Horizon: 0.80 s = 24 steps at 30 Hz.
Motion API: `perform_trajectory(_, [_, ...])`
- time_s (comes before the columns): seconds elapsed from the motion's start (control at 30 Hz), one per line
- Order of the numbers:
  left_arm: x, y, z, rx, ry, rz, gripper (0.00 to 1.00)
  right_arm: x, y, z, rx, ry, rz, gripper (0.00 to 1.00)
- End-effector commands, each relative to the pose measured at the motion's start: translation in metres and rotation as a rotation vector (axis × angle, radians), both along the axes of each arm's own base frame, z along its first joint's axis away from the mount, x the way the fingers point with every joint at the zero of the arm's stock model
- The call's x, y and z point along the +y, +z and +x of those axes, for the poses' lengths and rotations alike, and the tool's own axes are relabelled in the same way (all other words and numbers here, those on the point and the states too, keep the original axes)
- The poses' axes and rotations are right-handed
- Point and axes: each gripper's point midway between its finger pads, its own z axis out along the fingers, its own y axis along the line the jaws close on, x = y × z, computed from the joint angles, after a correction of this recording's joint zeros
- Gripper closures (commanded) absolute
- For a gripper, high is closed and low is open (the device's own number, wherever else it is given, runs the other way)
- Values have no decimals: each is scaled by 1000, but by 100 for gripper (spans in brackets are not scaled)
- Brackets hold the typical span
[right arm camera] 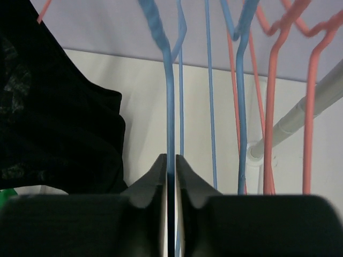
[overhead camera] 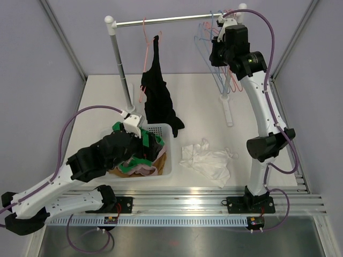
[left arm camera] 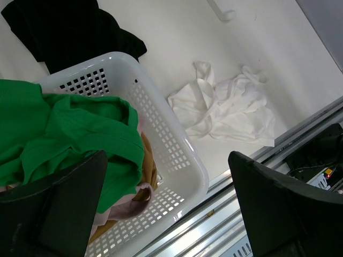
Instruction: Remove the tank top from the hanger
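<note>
A white tank top [overhead camera: 209, 160] [left arm camera: 225, 110] lies crumpled on the table right of the basket, off any hanger. At the right end of the rail, my right gripper [overhead camera: 215, 53] [right arm camera: 170, 160] is shut on the thin wire of a bare blue hanger [overhead camera: 203, 38] [right arm camera: 170, 107], which runs straight up between the fingers. My left gripper [overhead camera: 140, 150] [left arm camera: 169, 214] hangs wide open over the basket's right side, nothing between its fingers [left arm camera: 53, 203].
A black garment [overhead camera: 158, 96] [right arm camera: 53, 118] hangs on a pink hanger [overhead camera: 144, 48] near the rail's left end, its hem on the table. The white basket [overhead camera: 167, 129] [left arm camera: 198, 171] holds green [left arm camera: 64, 128] and tan clothes. More blue and pink hangers [right arm camera: 270, 107] crowd the rail's right end.
</note>
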Motion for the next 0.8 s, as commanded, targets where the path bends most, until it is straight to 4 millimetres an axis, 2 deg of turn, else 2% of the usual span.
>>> perform_trajectory(0.0, [-15, 5, 4, -5, -10, -52, 1, -1, 19, -14, -49, -2, 59, 76])
perform_trajectory(0.07, [-26, 5, 4, 5, -35, -71, 1, -4, 30, -24, -74, -1, 70, 71])
perform_trajectory(0.13, [-38, -1, 6, 25, -52, -65, 1, -4, 36, -31, -82, 8, 82, 56])
perform_trajectory(0.17, [-46, 2, 6, 22, -66, -80, 1, -6, 48, -41, -102, 12, 94, 47])
perform_trajectory(0.2, [-52, 2, 7, 23, -75, -83, 1, -7, 50, -46, -101, 13, 98, 38])
perform_trajectory(0.3, [-79, -4, 12, 25, -98, -62, 1, -12, 68, -73, -132, 35, 117, 26])
perform_trajectory(0.33, [-90, -9, 16, 33, -103, -44, 1, -14, 74, -81, -147, 40, 126, 11])
perform_trajectory(0.37, [-100, -11, 18, 26, -104, -42, 1, -21, 80, -96, -160, 38, 131, 1])
perform_trajectory(0.4, [-108, -15, 20, 28, -105, -32, 1, -16, 86, -106, -176, 79, 149, 1])
perform_trajectory(0.43, [-120, -30, 25, 48, -103, 4, 1, -16, 88, -116, -188, 106, 146, 1])
perform_trajectory(0.47, [-132, -33, 26, 51, -117, -1, 1, -21, 104, -140, -232, 130, 165, 1])
perform_trajectory(0.5, [-140, -39, 26, 61, -125, 4, 1, -19, 89, -145, -206, 147, 167, 0])
perform_trajectory(0.53, [-151, -48, 26, 72, -138, 16, 1, -22, 87, -155, -207, 148, 179, 0])
perform_trajectory(0.57, [-170, -61, 25, 90, -165, 29, 1, -31, 103, -183, -262, 149, 209, 1])
perform_trajectory(0.6, [-180, -70, 26, 100, -176, 42, 1, -28, 82, -186, -229, 153, 237, 0])
perform_trajectory(0.63, [-188, -76, 27, 111, -182, 54, 1, -28, 78, -198, -239, 172, 257, 0])
perform_trajectory(0.67, [-205, -91, 28, 133, -195, 85, 1, -31, 67, -221, -244, 195, 281, 1])
perform_trajectory(0.73, [-219, -105, 29, 153, -209, 110, 1, -31, 64, -240, -265, 217, 328, 0])
perform_trajectory(0.77, [-226, -113, 29, 164, -218, 124, 1, -36, 69, -262, -302, 237, 348, 1])
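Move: The white tank top lies crumpled on the table about 20 cm to the left hand's right, 2 cm ahead and 25 cm below; the basket's middle is some 10 cm left, 6 ahead and 23 down, and the hanging black top roughly 25 cm straight ahead, 6 lower. The right hand has the blue hanger between its fingers, pink hangers about 5 cm to its right and level ahead, and the tank top some 31 cm back, 2 left and 38 down. The left hand, fingers still wide open, gathers speed from above the basket's near right part, sweeping about 19 cm right and 13 cm down towards the white tank top while tipping down slightly and rolling its left side up. Meanwhile the right hand opens wide to let go of the blue hanger, dipping about 3 cm, then backing away some 24 cm while rising before it eases down slightly. ##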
